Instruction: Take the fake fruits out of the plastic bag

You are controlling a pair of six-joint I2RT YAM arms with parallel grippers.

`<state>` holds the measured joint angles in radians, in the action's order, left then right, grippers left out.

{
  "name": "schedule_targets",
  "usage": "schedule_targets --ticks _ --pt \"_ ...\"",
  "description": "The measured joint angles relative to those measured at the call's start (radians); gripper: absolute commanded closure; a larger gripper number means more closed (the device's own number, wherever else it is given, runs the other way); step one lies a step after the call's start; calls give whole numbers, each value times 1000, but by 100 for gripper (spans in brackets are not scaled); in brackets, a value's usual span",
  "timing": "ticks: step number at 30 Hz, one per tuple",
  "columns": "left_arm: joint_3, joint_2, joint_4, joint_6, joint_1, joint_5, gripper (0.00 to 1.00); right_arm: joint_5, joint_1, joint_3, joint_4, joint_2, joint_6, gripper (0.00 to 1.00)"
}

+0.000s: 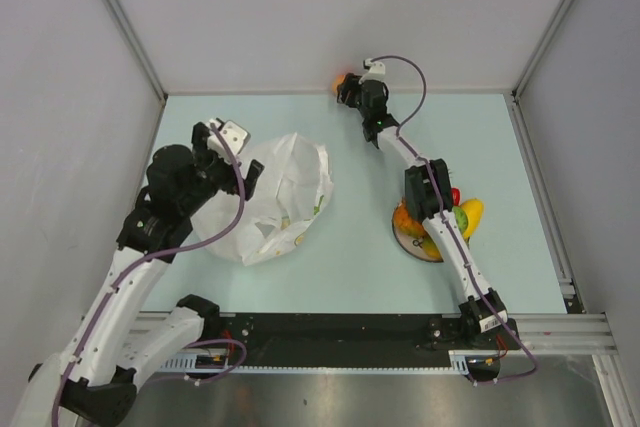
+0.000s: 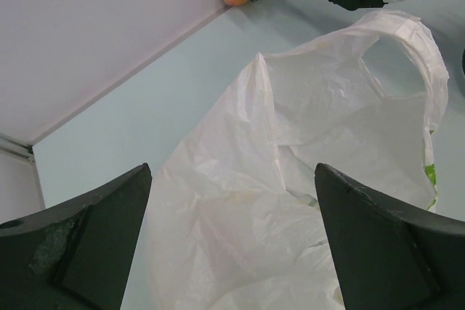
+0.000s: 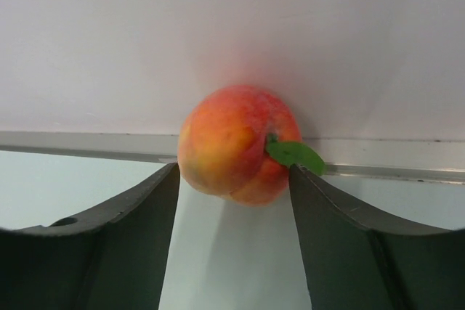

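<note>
The pink-orange peach (image 3: 232,143), one of the fake fruits, lies against the back wall (image 1: 340,80), and my right gripper (image 3: 233,173) has its two fingertips pressed on the peach's left and right sides. The plastic bag (image 1: 275,197) lies crumpled left of centre, a loop handle uppermost (image 2: 407,41). Over the bag's left edge my left gripper (image 1: 232,159) hovers wide open, with only the bag (image 2: 312,128) showing between its fingers. A yellow lemon (image 1: 471,214), a green fruit (image 1: 460,218), a red strawberry (image 1: 456,195) and an orange fruit (image 1: 405,217) sit on the plate.
The round white plate (image 1: 412,247) is at the right, partly under my right forearm. The back wall and its metal rail (image 3: 73,143) stand directly behind the peach. Side walls close in the table left and right.
</note>
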<state>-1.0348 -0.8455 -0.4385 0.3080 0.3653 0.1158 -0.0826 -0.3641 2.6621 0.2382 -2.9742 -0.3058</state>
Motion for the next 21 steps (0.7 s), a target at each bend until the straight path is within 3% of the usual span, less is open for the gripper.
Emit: schedule_targets --ticks 16,21 --pt "55 60 2 60 -24 -34 0 72 -3 65 34 -17 32 96" --pt "55 58 2 56 -43 -26 0 132 -3 66 27 -18 34 100"
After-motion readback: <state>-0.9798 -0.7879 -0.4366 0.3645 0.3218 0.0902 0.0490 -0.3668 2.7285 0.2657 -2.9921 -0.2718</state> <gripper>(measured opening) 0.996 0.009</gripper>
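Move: The peach lies against the far wall, just beyond the right fingertips: about 5 cm ahead of the right hand, 2 cm to its left and roughly level. The plate of fruit is some 46 cm back and 18 cm to that hand's right; the plastic bag's middle is about 34 cm back and 22 cm to its left. From the left hand the peach is about 49 cm ahead, 19 cm right and 25 cm below. No grip on the peach: the right fingers, part-closed already, shut completely on empty space just short of it. The hand lifts about 3 cm first, its fingers tipping up slightly, then swings left, some 2.5 cm in all, turning a little counter-clockwise. Above the bag, the left hand drifts about 2 cm left, still wide open. ##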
